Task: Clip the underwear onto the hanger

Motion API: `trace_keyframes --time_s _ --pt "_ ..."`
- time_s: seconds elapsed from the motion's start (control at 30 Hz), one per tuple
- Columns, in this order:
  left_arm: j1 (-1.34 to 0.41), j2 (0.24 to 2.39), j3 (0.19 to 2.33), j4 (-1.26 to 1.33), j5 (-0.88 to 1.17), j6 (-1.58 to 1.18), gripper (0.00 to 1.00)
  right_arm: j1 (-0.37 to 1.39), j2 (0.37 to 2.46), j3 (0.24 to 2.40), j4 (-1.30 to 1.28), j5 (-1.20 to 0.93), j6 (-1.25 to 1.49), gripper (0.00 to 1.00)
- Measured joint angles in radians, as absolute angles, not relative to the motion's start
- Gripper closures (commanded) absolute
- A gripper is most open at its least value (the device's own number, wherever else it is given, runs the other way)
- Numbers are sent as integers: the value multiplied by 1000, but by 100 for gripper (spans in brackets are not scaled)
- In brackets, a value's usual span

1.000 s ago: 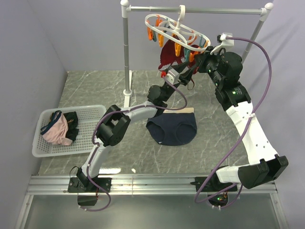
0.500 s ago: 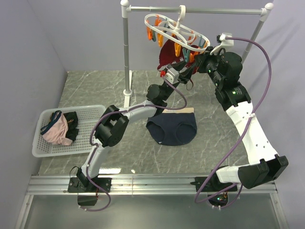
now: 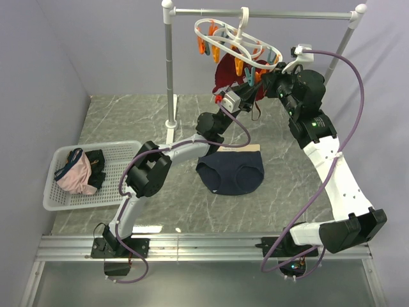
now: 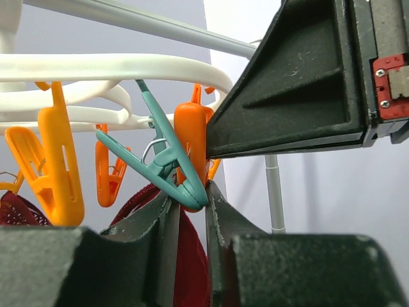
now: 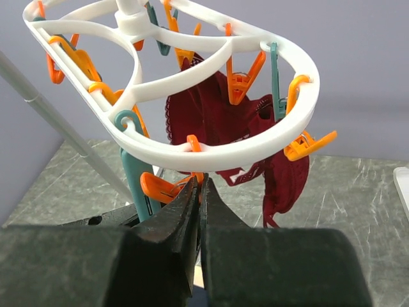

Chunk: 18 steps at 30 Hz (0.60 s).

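The navy underwear (image 3: pixel 231 173) lies flat on the table, touched by neither gripper. The white ring hanger (image 3: pixel 233 41) hangs by its hook from the rail; it also shows in the left wrist view (image 4: pixel 115 67) and the right wrist view (image 5: pixel 211 150). My left gripper (image 3: pixel 245 88) is raised under the hanger's right side. In its wrist view the left gripper (image 4: pixel 190 192) pinches the end of a teal clip (image 4: pixel 163 163). My right gripper (image 3: pixel 267 80) is beside it. In its wrist view the right gripper (image 5: pixel 199 182) is shut, with an orange clip (image 5: pixel 163 187) right at its fingertips.
A maroon-red garment (image 3: pixel 225 73) hangs from the hanger's clips, just behind both grippers. The grey rail stand (image 3: pixel 169 77) rises at the back, with its foot on the table. A white basket (image 3: pixel 57 201) at the left holds a pink garment (image 3: pixel 75 178) and dark ones.
My left gripper has risen slightly toward the hanger's clips. The right arm and the underwear have not moved.
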<state>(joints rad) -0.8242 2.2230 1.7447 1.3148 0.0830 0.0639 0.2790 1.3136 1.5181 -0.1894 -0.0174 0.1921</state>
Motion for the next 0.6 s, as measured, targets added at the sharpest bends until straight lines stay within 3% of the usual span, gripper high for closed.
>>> trace_keyframes --time_s 0.2,0.4,0.6 --pt "-824 2223 1745 1316 82 64 92 279 1296 1508 -198 -35 180 64" --pt "-825 2223 1745 1316 82 64 93 263 1196 1417 -178 -106 147 48" --pt "-825 2223 1745 1316 83 63 93 248 1168 1381 -123 -178 136 44"
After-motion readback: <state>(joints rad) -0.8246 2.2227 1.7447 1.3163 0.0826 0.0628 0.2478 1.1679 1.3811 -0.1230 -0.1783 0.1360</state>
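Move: The right fingers are shut on the orange clip at the near right end of the hanger, its body about 2 cm above them and a centimetre ahead and to the left. The teal clip hangs some 4 cm to that hand's left and 1 cm ahead; the underwear lies about 42 cm below, 9 cm back and 9 cm left. The left fingers already pinch beneath the teal clip, which sits about 2 cm above them. The right hand lets go of the orange clip, its fingers spreading from nearly shut to a bit over half open, and backs straight off the hanger about 4 cm towards the robot, swinging some 5 to 10 degrees counter-clockwise and tipping slightly up as it clears. The left hand stays where it is and keeps its pinch at the lower ends of the teal and orange clips, while its neighbour withdraws from beside it. ##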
